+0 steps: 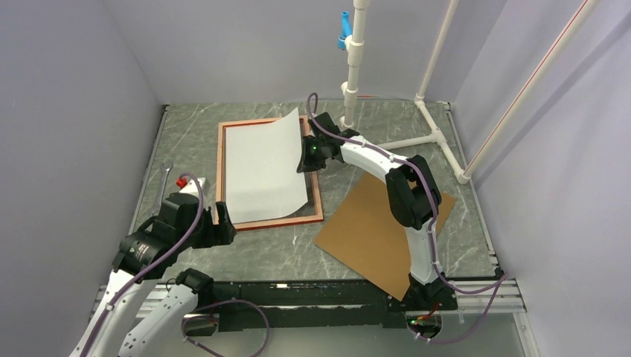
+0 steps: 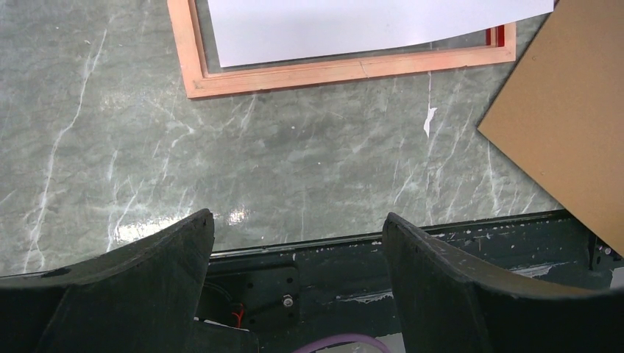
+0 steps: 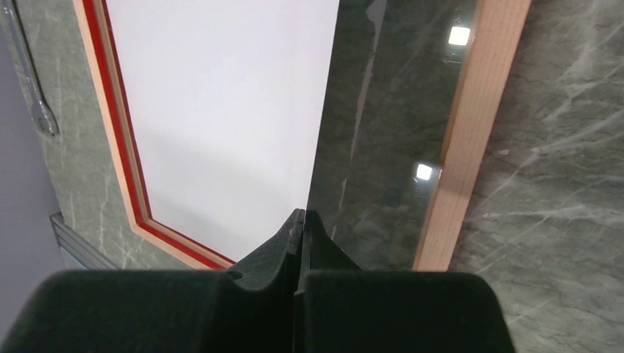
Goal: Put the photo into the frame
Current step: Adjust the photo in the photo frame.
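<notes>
The frame (image 1: 269, 221) lies flat at the table's middle left, orange-brown face up; it also shows in the left wrist view (image 2: 331, 71) and in the right wrist view (image 3: 471, 140). The photo (image 1: 262, 167) lies over it white back up, its right edge lifted and curled. My right gripper (image 1: 306, 158) is shut on that right edge; in its wrist view the jaws (image 3: 302, 220) pinch the sheet (image 3: 221, 110). My left gripper (image 1: 221, 223) is open and empty near the frame's near-left corner; its wrist view shows both fingers (image 2: 298, 228) spread above the table's front edge.
A brown backing board (image 1: 376, 227) lies to the right of the frame, under the right arm, also in the left wrist view (image 2: 566, 132). A white pipe stand (image 1: 353, 67) rises at the back right. A small tool with a red part (image 1: 178, 181) lies left of the frame.
</notes>
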Controlling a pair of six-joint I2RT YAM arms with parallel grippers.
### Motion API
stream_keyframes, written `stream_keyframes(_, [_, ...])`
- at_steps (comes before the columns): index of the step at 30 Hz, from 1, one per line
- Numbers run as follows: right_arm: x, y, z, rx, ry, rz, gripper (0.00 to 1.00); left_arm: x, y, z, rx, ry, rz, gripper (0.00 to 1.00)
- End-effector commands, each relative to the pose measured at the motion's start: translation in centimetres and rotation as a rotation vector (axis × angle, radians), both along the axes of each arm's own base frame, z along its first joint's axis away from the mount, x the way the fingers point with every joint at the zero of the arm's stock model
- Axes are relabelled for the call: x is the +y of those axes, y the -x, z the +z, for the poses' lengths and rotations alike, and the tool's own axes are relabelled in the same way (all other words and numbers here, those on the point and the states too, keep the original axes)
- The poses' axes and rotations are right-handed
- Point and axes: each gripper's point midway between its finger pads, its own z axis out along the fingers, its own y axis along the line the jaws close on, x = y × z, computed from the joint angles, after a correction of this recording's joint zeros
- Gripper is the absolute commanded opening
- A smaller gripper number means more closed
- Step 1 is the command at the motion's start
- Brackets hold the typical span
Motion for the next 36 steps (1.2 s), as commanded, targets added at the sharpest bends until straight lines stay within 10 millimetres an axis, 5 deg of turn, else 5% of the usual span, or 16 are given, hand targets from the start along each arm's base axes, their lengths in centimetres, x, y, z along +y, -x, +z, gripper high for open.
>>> stream_keyframes(1, [1.6, -0.9, 1.5, -0.044, -0.069, -0.004, 0.00, 0.0, 0.1, 0.7, -0.021, 0.022, 0.013, 0.88])
stream_keyframes(12, [1.6, -0.2, 1.4, -0.035, -0.088, -0.010, 0.00, 0.0, 0.2, 0.4, -0.018, 0.025, 0.012, 0.87])
stream_keyframes(13, [1.6, -0.1, 1.3, -0.032, -0.086, -0.003, 0.04, -0.1, 0.2, 0.4, -0.019, 0.026, 0.011, 0.87])
stream_keyframes(17, [1.3, -0.2, 1.3, -0.045, -0.066, 0.003, 0.46, -0.1, 0.2, 0.3, -0.017, 0.031, 0.010, 0.87])
stream_keyframes(21, [0.6, -0.3, 1.9, -0.090, -0.030, -0.006, 0.71, -0.1, 0.3, 0.1, -0.015, 0.032, 0.010, 0.87])
stream_keyframes(27, [-1.0, -0.1, 2.1, -0.125, 0.060, -0.021, 0.88, -0.3, 0.4, -0.4, -0.001, 0.039, 0.006, 0.88])
stream_keyframes(36, [-3.8, 2.6, 2.3, -0.145, 0.144, -0.033, 0.96, -1.5, 0.4, -1.8, 0.048, 0.059, -0.044, 0.88])
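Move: The photo, white back up, is pinched by its right edge in the right hand; its middle lies about 11 cm to that hand's left, level fore and aft and some 4 cm lower. It goes to the frame, whose middle is about 9 cm left, 1 cm back and 5 cm down. The brown board lies roughly 22 cm right and 17 cm back. From the left hand, the photo is about 22 cm ahead, 12 cm right and 14 cm lower. Leftward by about 1 cm, then down by as much, the right hand eases the still-pinched photo edge in over the frame's right-hand side. The fingers then open wide and let go of the edge, and the hand draws off to the right by some 3 cm and slightly back, beginning to rise as it goes. The left hand, empty and open, sinks a couple of centimetres near the end. ##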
